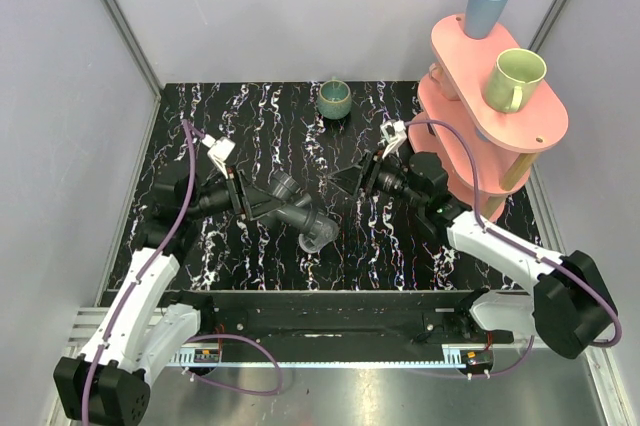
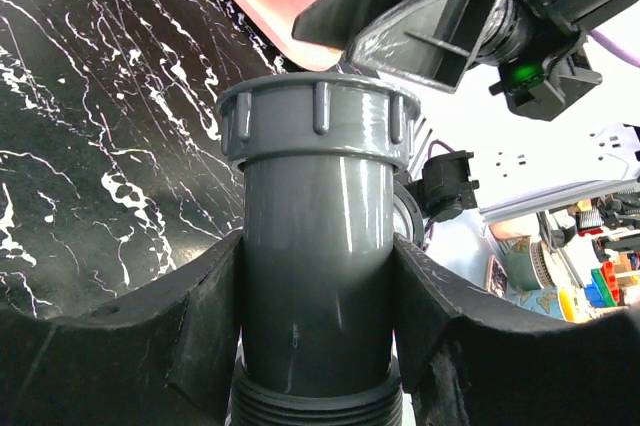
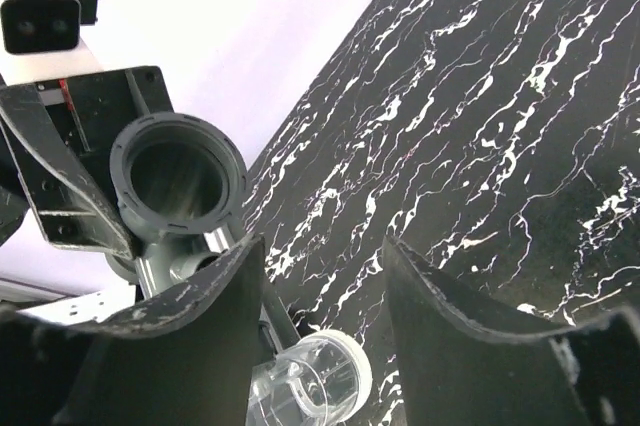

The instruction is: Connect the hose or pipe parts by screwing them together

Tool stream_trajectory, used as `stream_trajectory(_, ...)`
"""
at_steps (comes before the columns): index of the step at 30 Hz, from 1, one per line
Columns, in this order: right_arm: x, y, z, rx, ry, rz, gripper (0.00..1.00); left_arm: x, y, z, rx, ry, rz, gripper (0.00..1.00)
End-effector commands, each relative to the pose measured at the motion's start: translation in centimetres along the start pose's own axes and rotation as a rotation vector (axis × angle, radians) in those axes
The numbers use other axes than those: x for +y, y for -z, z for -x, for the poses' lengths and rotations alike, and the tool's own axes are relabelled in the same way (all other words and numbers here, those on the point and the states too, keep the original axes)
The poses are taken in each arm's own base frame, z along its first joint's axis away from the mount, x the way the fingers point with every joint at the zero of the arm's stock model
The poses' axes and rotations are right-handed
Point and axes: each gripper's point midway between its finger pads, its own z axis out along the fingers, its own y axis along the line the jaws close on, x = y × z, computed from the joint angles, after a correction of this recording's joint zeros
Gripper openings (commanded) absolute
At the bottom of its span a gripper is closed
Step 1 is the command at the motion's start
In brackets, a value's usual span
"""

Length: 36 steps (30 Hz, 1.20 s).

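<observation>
My left gripper (image 1: 262, 201) (image 2: 318, 246) is shut on the dark grey pipe fitting (image 1: 286, 202) (image 2: 315, 216), one finger on each side of its barrel, and holds it above the black marbled table (image 1: 250, 126). The fitting's ribbed collar (image 2: 315, 121) points towards my right gripper (image 1: 350, 181) (image 3: 322, 251), and its open mouth (image 3: 178, 171) shows in the right wrist view. The clear threaded connector (image 1: 316, 235) (image 3: 315, 386) sits at the end of the fitting's lower branch; whether it is threaded on I cannot tell. My right gripper is open and empty, just right of the fitting.
A small green cup (image 1: 334, 98) stands at the back middle of the table. A pink two-tier rack (image 1: 455, 46) at the back right carries a blue cup (image 1: 488, 6) and a pale green mug (image 1: 515, 79), close behind my right arm.
</observation>
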Motion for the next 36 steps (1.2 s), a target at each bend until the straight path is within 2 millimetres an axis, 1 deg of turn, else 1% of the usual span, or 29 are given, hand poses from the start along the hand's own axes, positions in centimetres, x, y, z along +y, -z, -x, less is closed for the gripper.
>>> stream_trajectory(1,2.9,-0.3,4.6,-0.093,0.11,0.027,0.63,-0.5,0.3,1.5,-0.038,-0.011,0.036,0.0)
stream_trajectory(2,3.2,0.0,3.9,-0.047,0.206,0.061,0.69,-0.4,0.2,2.1,-0.045,0.006,0.062,0.0)
stream_trajectory(3,3.8,0.3,3.9,-0.038,0.261,0.081,0.72,0.4,0.2,2.5,-0.056,0.038,0.115,0.0)
stream_trajectory(4,4.1,0.5,3.9,-0.031,0.311,0.095,0.75,0.7,0.3,2.2,-0.039,0.075,0.144,0.0)
stream_trajectory(5,4.0,0.7,3.8,-0.027,0.403,0.098,0.75,0.7,0.2,2.8,-0.04,0.089,0.158,0.0)
stream_trajectory(6,4.4,1.0,4.0,-0.039,0.454,0.106,0.74,1.3,0.2,3.2,-0.053,0.119,0.196,0.0)
stream_trajectory(7,4.7,1.2,4.1,-0.046,0.502,0.114,0.74,1.7,0.3,2.9,-0.046,0.165,0.228,0.0)
stream_trajectory(9,5.7,1.6,3.8,-0.039,0.681,0.191,0.75,2.1,0.2,3.4,-0.049,0.259,0.242,0.0)
stream_trajectory(10,6.6,1.8,3.2,-0.025,0.751,0.239,0.78,2.1,0.0,3.5,-0.046,0.293,0.237,0.0)
stream_trajectory(11,7.0,2.1,2.5,0.005,0.866,0.291,0.81,2.2,-0.3,3.7,-0.04,0.35,0.233,0.0)
stream_trajectory(12,7.5,2.1,2.0,0.017,0.91,0.311,0.84,1.9,-0.4,3.8,-0.032,0.369,0.215,0.0)
stream_trajectory(13,7.9,2.0,1.4,0.034,0.939,0.316,0.85,1.7,-0.5,4.1,-0.029,0.384,0.206,0.0)
stream_trajectory(14,8.1,1.8,1.3,0.034,1.003,0.318,0.85,1.7,-0.6,4.1,-0.021,0.416,0.203,0.0)
stream_trajectory(15,8.2,1.7,1.0,0.04,1.033,0.314,0.84,1.6,-0.7,4.0,-0.012,0.43,0.199,0.0)
stream_trajectory(16,8.4,1.5,0.0,0.065,1.1,0.323,0.85,1.5,-0.7,4.4,-0.013,0.441,0.2,0.0)
stream_trajectory(19,8.4,1.3,-1.7,0.092,1.179,0.336,0.86,1.5,-0.6,4.5,-0.01,0.469,0.208,0.0)
stream_trajectory(22,7.5,0.9,-2.9,0.126,1.222,0.334,0.86,1.2,-0.6,4.5,-0.001,0.487,0.198,0.0)
stream_trajectory(25,7.2,0.6,-3.9,0.155,1.247,0.332,0.84,1.2,-0.5,4.5,0.002,0.493,0.202,0.0)
stream_trajectory(27,7.0,0.4,-4.3,0.159,1.248,0.325,0.84,1.4,-0.5,4.3,0.005,0.506,0.209,0.0)
stream_trajectory(31,6.0,-0.5,-6.2,0.219,1.228,0.333,0.83,1.4,-0.6,4.2,0.009,0.526,0.2,0.0)
stream_trajectory(32,6.0,-0.6,-6.6,0.223,1.221,0.34,0.83,1.3,-0.6,4.2,0.008,0.525,0.199,0.0)
stream_trajectory(33,6.2,-0.8,-6.8,0.214,1.207,0.349,0.83,1.2,-0.5,4.2,0.004,0.52,0.196,0.0)
stream_trajectory(35,5.8,-1.2,-7.3,0.221,1.188,0.346,0.82,0.9,-0.4,4.2,0.0,0.515,0.183,0.0)
stream_trajectory(36,5.6,-1.4,-7.5,0.229,1.179,0.337,0.82,0.8,-0.4,4.0,0.006,0.519,0.174,0.0)
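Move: From the right hand, now free, the grey ribbed collar lies about 9 cm back, 4 cm left and a couple of centimetres lower. The clear elbow hangs just beyond that collar, some 10 cm back, 4 cm left and 6 cm below the hand. The pipe's open branch is about 11 cm left, barely 1 cm back, at hand height. From the left hand, still gripping the pipe, the collar is roughly 9 cm right, 2 cm back and 3 cm lower. Up and over, the right hand lifts some 4 cm, swings back and left, then sinks to the collar again, its wrist rolling about 70 degrees counter-clockwise seen from behind the hand. Its fingers spread wider and end astride the collar, not closed. The left hand keeps its grip on the pipe, carrying it about 4 cm forward and tipping its forward side down some 30 degrees. ##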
